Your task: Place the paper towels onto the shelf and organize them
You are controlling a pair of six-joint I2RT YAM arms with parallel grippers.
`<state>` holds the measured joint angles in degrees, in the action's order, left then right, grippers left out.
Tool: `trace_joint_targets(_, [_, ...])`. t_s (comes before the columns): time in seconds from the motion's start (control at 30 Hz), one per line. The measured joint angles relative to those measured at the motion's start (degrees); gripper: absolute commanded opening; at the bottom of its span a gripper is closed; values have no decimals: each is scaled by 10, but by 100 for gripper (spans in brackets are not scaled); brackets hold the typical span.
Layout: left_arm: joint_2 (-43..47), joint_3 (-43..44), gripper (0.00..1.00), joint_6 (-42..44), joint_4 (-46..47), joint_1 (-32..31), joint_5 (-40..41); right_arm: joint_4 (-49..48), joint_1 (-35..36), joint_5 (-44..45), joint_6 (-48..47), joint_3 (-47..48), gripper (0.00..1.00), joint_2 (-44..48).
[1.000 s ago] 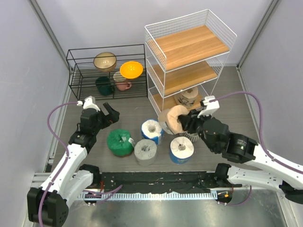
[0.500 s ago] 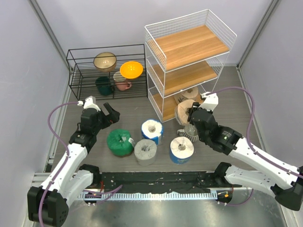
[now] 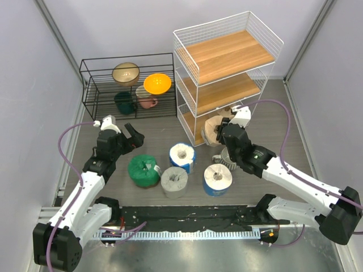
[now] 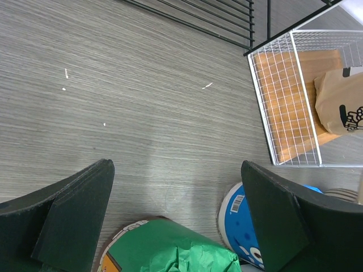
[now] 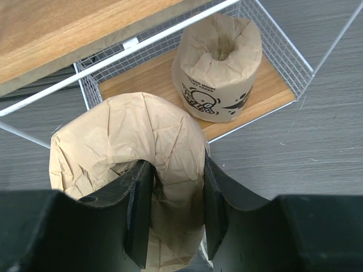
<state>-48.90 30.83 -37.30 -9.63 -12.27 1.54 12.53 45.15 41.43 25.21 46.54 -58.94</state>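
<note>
My right gripper (image 5: 174, 170) is shut on a tan paper towel roll (image 5: 130, 147), one finger in its core and one outside. It holds the roll at the open front of the white wire shelf (image 3: 227, 56), level with the bottom board, where another tan roll (image 5: 218, 62) stands upright. On the table stand a green roll (image 3: 143, 170), a grey roll (image 3: 174, 181) and two blue-wrapped rolls (image 3: 182, 157) (image 3: 218, 179). My left gripper (image 4: 177, 167) hangs open above the table, just behind the green roll (image 4: 170, 249), with nothing between its fingers.
A low black wire rack (image 3: 91, 90) with bowls and mugs stands at the back left. A ribbed mug (image 3: 227, 160) sits on the table under my right arm. The shelf's upper two wooden boards are bare. Grey walls close in both sides.
My right arm has carried the tan roll down and a little back, at the front of the shelf's bottom tier. The left arm has not moved.
</note>
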Motion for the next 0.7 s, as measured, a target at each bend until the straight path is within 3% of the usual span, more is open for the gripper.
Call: trace_joint_targets(0.7, [-9,0,100,0,4,0,-2,-190,-77,-59,20,-72,34,-100])
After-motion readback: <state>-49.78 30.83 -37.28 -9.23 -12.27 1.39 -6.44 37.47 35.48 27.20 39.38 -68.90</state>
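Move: The brown-wrapped roll already gripped in the right hand is bound for the free left part of the bottom shelf, about 11 cm ahead of that hand, 5 cm left and 17 cm below. The standing brown roll sits some 14 cm ahead, 5 cm right and 13 cm below; the ribbed mug is level fore-and-aft, roughly 6 cm right and 18 cm down. From the left hand, the free spot lies about 11 cm ahead, 22 cm right and 10 cm below. The held roll goes down about 5 cm and forward some 4 cm towards the free left part of the bottom shelf, beside the standing roll. The right hand sinks first, then reaches in more as it keeps dropping, its left side rolling up slightly; the fingers keep their pinch on the roll's wall. ##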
